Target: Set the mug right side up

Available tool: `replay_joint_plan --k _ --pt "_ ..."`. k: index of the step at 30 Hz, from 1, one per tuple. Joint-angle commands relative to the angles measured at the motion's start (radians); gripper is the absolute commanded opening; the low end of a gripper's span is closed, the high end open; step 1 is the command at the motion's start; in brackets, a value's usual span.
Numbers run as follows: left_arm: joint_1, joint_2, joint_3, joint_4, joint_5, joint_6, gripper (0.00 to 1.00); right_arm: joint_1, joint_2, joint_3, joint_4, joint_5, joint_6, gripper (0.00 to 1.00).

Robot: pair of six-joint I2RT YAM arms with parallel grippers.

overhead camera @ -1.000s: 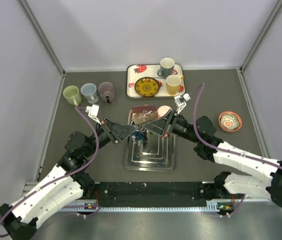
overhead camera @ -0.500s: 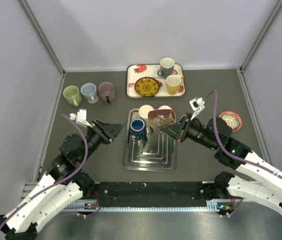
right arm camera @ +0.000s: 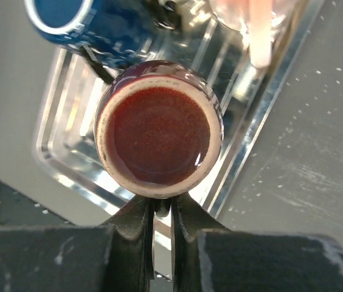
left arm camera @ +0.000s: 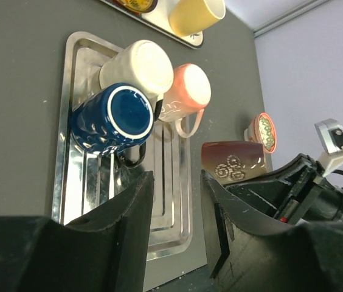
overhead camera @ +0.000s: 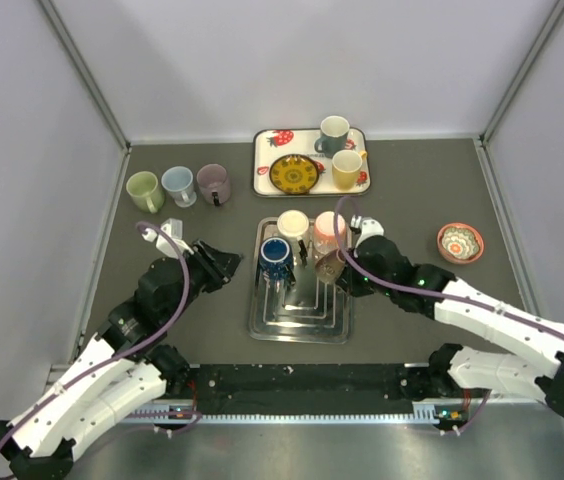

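Observation:
The brown mug [right arm camera: 159,128] with a pale swirl pattern hangs over the right side of the steel tray [overhead camera: 302,320]. My right gripper [right arm camera: 162,207] is shut on a part at the mug's side that its fingers hide. A round end with a cream ring faces the right wrist camera. The same mug [left arm camera: 232,161] shows lying sideways in the left wrist view. In the top view the mug [overhead camera: 330,268] sits just off the right gripper [overhead camera: 344,272]. The left gripper [left arm camera: 176,182] stands open and empty, left of the tray [left arm camera: 68,121]; from above this gripper [overhead camera: 224,265] is apart from every mug.
A blue mug [overhead camera: 275,255], a cream mug [overhead camera: 292,224] and a pink mug [overhead camera: 329,228] stand on the steel tray's far end. A strawberry-print tray [overhead camera: 265,150] at the back holds a plate and two mugs. Three mugs [overhead camera: 178,185] line the back left. A patterned bowl [overhead camera: 460,243] sits right.
The left gripper drew back from the brown mug to the left. The right gripper carried the mug right, then swung it down over the tray's right side.

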Motion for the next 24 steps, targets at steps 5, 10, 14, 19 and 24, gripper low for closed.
replay_joint_plan --k 5,10,14,19,24 --pt "-0.001 -0.006 -0.005 0.002 -0.013 0.020 0.41 -0.001 0.193 0.101 0.017 0.116 -0.052 0.00" --pt "-0.001 -0.012 -0.027 0.002 0.002 0.017 0.41 0.001 0.290 0.132 0.075 0.084 -0.073 0.00" --pt "-0.001 -0.017 -0.040 0.004 0.018 0.009 0.40 0.002 0.377 0.192 0.089 0.076 -0.091 0.00" --pt "-0.001 -0.020 -0.037 -0.005 0.012 0.023 0.40 0.002 0.495 0.247 0.084 0.088 -0.124 0.00" --pt "-0.001 -0.025 -0.030 -0.025 -0.013 0.041 0.40 0.002 0.563 0.298 0.051 0.114 -0.141 0.00"
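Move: The right hand holds the brown mug by its handle, bottom up. The free tray spot it is going to lies about 8 cm ahead, 6 cm to the left and 10 cm below. The blue mug is some 9 cm ahead and 13 cm left, the pink mug about 15 cm straight ahead, and the white mug 16 cm ahead and 9 cm left, all roughly 10 cm lower. From the left hand, that spot is about 5 cm ahead, 15 cm right and 20 cm below. Down first, then forward and to the left while still sinking, the right hand lowers the brown mug about 8 cm and carries it some 5 cm forward towards the gap between the blue and pink mugs. The wrist rolls nearly 20 degrees, its left side dipping, to bring the mug upright with its bottom up; the shut fingers keep their pinch on the handle. ##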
